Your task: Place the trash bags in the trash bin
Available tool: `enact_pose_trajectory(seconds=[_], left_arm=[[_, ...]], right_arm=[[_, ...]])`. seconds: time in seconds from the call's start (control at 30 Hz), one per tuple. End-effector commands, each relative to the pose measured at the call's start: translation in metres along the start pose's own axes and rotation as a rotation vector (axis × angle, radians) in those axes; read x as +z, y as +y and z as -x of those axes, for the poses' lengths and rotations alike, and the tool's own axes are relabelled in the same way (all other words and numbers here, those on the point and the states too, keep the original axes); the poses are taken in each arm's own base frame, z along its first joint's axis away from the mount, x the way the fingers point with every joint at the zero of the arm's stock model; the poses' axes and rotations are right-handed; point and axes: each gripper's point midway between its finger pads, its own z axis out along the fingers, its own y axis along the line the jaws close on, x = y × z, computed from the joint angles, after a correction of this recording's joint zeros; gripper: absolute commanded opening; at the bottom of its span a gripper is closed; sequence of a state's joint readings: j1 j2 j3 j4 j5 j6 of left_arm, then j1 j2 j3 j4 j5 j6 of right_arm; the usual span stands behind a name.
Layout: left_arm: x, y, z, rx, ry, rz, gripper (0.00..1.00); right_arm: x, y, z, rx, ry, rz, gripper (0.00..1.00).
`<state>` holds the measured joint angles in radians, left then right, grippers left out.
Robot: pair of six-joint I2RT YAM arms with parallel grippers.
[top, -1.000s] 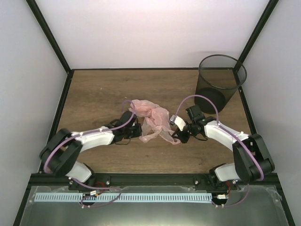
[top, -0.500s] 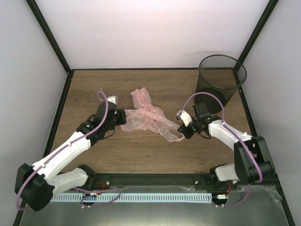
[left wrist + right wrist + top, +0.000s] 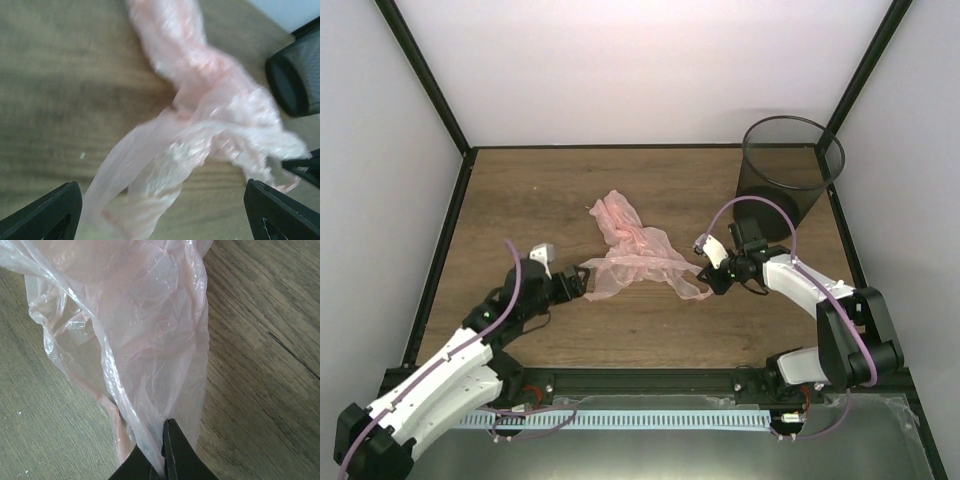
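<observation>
The pale-pink crinkly trash bag (image 3: 638,254) lies spread on the wooden table between my two grippers. My right gripper (image 3: 706,277) is shut on the bag's right end; in the right wrist view the closed fingertips (image 3: 167,452) pinch a fold of the plastic (image 3: 145,340). My left gripper (image 3: 582,283) is at the bag's left end. In the left wrist view its fingers (image 3: 47,212) stand wide apart, and the gripper (image 3: 162,220) is open with loose bag (image 3: 200,120) between and beyond them. The black mesh trash bin (image 3: 790,172) stands upright at the far right and also shows in the left wrist view (image 3: 295,80).
Black frame posts and white walls enclose the table (image 3: 520,200). The bin stands close to the right post. Bare wood shows to the left of and behind the bag, and in front of it towards the arm bases.
My left arm has pulled back towards the near left, its gripper now lower at the bag's left end. The bag has been drawn out wider. The right gripper has barely moved over the last half second.
</observation>
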<state>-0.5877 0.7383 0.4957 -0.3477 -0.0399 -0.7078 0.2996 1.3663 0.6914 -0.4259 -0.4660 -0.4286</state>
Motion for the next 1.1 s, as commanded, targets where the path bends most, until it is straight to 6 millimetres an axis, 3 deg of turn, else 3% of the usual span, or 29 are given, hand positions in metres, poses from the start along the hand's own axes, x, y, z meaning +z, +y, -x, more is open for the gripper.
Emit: enact_pose_trajectory(seconds=[0.0,0.13,0.3,0.37,0.43,0.57,0.63,0.7,0.73,0.77,0.83,0.9,0.97,1.0,1.03,1.07], left_arm=[[0.01,0.028,-0.05,-0.165,0.099,0.001,0.91],[0.02,0.041,-0.071,-0.198,0.112,-0.013,0.89],[0.036,0.034,-0.07,-0.24,0.068,-0.095,0.86],[0.045,0.041,-0.075,-0.246,0.054,-0.088,0.86],[0.052,0.038,-0.068,-0.227,0.03,-0.091,0.82],[0.063,0.013,-0.044,-0.129,0.024,-0.111,0.56],[0.065,0.001,-0.03,-0.073,0.021,-0.106,0.43],[0.058,-0.013,-0.005,-0.017,-0.006,-0.084,0.26],[0.051,-0.024,0.014,0.021,-0.034,-0.071,0.17],[0.035,-0.047,0.05,0.063,-0.106,-0.077,0.11],[-0.001,-0.07,0.105,0.179,-0.198,-0.006,0.04],[-0.056,-0.115,0.173,0.295,-0.336,0.005,0.04],[-0.116,-0.166,0.222,0.385,-0.475,-0.062,0.04],[-0.144,-0.187,0.237,0.406,-0.529,-0.115,0.04],[-0.161,-0.199,0.244,0.424,-0.557,-0.156,0.04],[-0.168,-0.205,0.243,0.448,-0.558,-0.184,0.04]], right_arm=[[-0.003,-0.002,0.013,-0.012,-0.025,0.003,0.01],[0.0,0.0,0.011,-0.005,-0.016,0.026,0.01],[0.002,0.002,0.008,0.002,-0.005,0.04,0.01],[0.002,0.002,0.008,0.002,-0.007,0.041,0.01],[0.003,0.002,0.009,0.003,-0.008,0.043,0.01],[0.001,0.003,0.012,0.016,-0.013,0.051,0.01],[-0.003,-0.006,0.017,0.031,-0.018,-0.006,0.01],[-0.014,-0.014,0.033,0.021,-0.041,-0.051,0.01],[-0.026,-0.015,0.053,-0.003,-0.069,-0.051,0.01],[-0.041,-0.015,0.077,-0.032,-0.097,-0.05,0.01],[-0.091,-0.021,0.147,-0.11,-0.188,-0.105,0.01],[-0.172,-0.021,0.231,-0.191,-0.339,-0.207,0.01],[-0.27,-0.001,0.297,-0.253,-0.559,-0.294,0.01],[-0.317,0.019,0.316,-0.3,-0.678,-0.323,0.01],[-0.35,0.042,0.322,-0.353,-0.775,-0.327,0.01],[-0.371,0.062,0.319,-0.407,-0.844,-0.318,0.01]])
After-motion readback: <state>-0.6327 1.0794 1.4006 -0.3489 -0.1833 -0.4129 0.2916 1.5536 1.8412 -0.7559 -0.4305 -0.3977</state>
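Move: My left hand is open about 11 cm above the bag's near left end, which lies roughly 2 cm to its right and neither ahead nor back. The trash bag's middle lies some 9 cm ahead of this hand, 8 cm right and 10 cm below. My right hand already holds the bag's other end; from it the near left end is about 18 cm left, level fore and aft and 3 cm lower, and the trash bin's middle 17 cm ahead, 15 cm right and 9 cm up. I drop my left hand about 11 cm, drawing slightly back, and pinch the bag's near left end while easing forward and right, my right hand almost still and keeping its grip. Then I whip both hands up fast together, the right some 34 cm up and 14 cm forward, the left over 40 cm from its lowest point, the fingers of both tipping upward. ##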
